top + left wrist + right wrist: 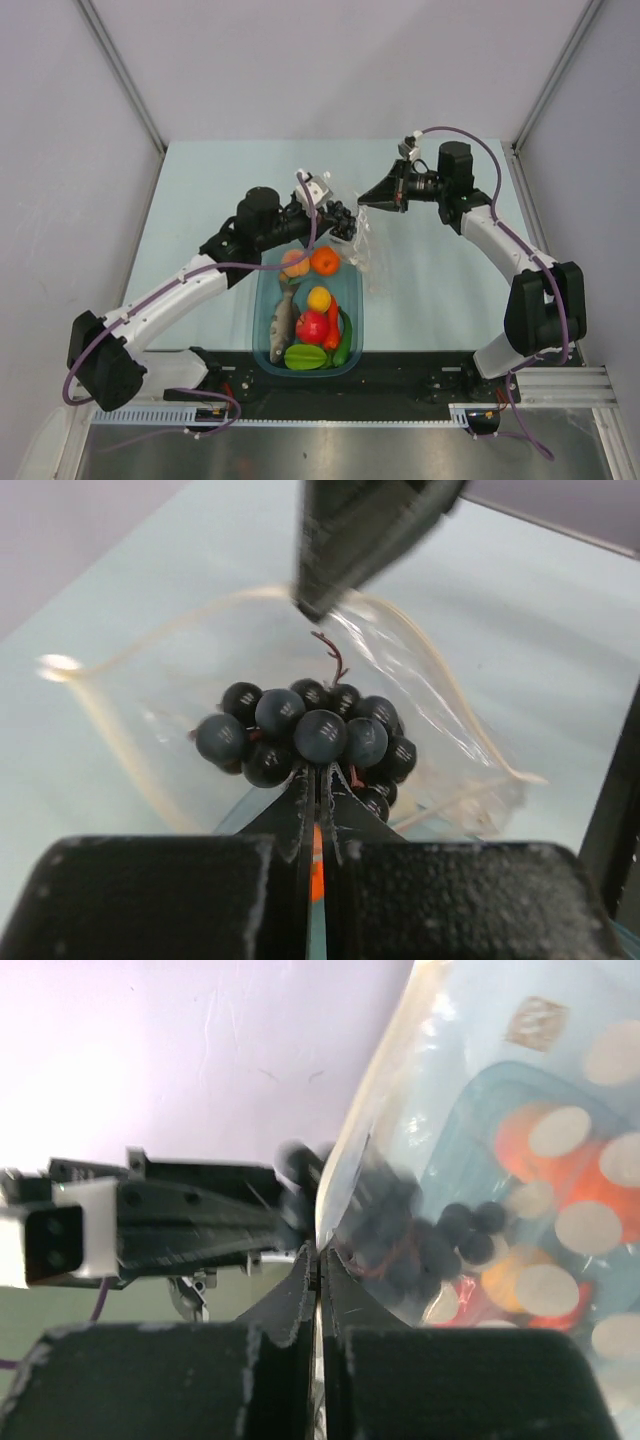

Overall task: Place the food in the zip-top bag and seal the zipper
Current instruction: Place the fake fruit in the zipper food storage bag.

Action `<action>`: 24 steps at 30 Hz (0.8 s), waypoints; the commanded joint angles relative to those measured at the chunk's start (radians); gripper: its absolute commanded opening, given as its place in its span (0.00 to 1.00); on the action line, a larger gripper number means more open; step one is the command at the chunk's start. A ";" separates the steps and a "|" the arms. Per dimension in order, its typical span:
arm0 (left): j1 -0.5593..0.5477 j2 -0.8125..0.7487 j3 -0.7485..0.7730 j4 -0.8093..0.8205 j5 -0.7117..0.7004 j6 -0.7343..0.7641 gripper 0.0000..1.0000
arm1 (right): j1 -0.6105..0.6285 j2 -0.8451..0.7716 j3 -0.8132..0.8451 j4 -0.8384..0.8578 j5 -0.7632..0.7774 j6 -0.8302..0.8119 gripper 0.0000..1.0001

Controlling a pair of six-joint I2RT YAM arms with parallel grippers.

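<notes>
My left gripper (334, 214) (320, 772) is shut on the black grapes (343, 215) (305, 735) and holds them at the open mouth of the clear zip-top bag (365, 248) (425, 685). The pale zipper (105, 735) loops wide around the bunch. My right gripper (366, 197) (320, 1255) is shut on the bag's upper rim and holds it off the table. In the right wrist view the grapes (420, 1235) show dimly through the film. Orange (324, 261), peach (295, 264), lemon (319, 298), red fruit (312, 326), fish (284, 318), starfruit (305, 357) and peppers (338, 335) lie in the tub.
The teal tub (357, 300) stands at the near middle of the pale table, just below both grippers. The black base rail (400, 375) runs along the near edge. Grey walls close in the left, the right and the back.
</notes>
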 commanded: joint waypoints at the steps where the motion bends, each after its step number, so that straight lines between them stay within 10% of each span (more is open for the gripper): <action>1: -0.030 -0.008 0.015 -0.091 0.075 0.041 0.00 | -0.022 0.007 0.057 0.060 -0.020 0.013 0.00; 6: -0.029 0.084 0.150 -0.253 0.068 0.049 0.10 | -0.007 -0.005 0.047 0.072 -0.034 0.013 0.00; 10: 0.023 0.026 0.199 -0.280 0.097 0.031 0.79 | -0.003 -0.024 0.033 0.047 -0.026 -0.020 0.00; 24: 0.192 -0.129 0.118 -0.715 0.026 -0.035 0.83 | -0.036 -0.077 0.036 -0.273 0.095 -0.253 0.00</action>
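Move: The left fingers, shut on the grapes (some 3 cm to their right, 1 cm ahead), are at the open bag mouth, whose middle is about 4 cm right, 1 cm ahead and 3 cm below. Roughly 20 cm below that hand in the bin lie the orange, about 3 cm back with no sideways offset, and the peach, 3 cm back and 8 cm left. From the right fingers, pinching the bag's rim, the mouth is about 4 cm back, 3 cm left and 4 cm down. The left hand dips about 3 cm, easing back a little, and spreads its fingers wide to let go of the grapes in the bag mouth, then withdraws to the left, out of the bag, by some 10 cm, rising about 5 cm and drawing slightly back until it is near the peach's side of the bin. The right hand keeps its pinch on the rim, nearly still until the left is leaving, then sinks roughly 2 to 3 cm and shifts a little to the right. ##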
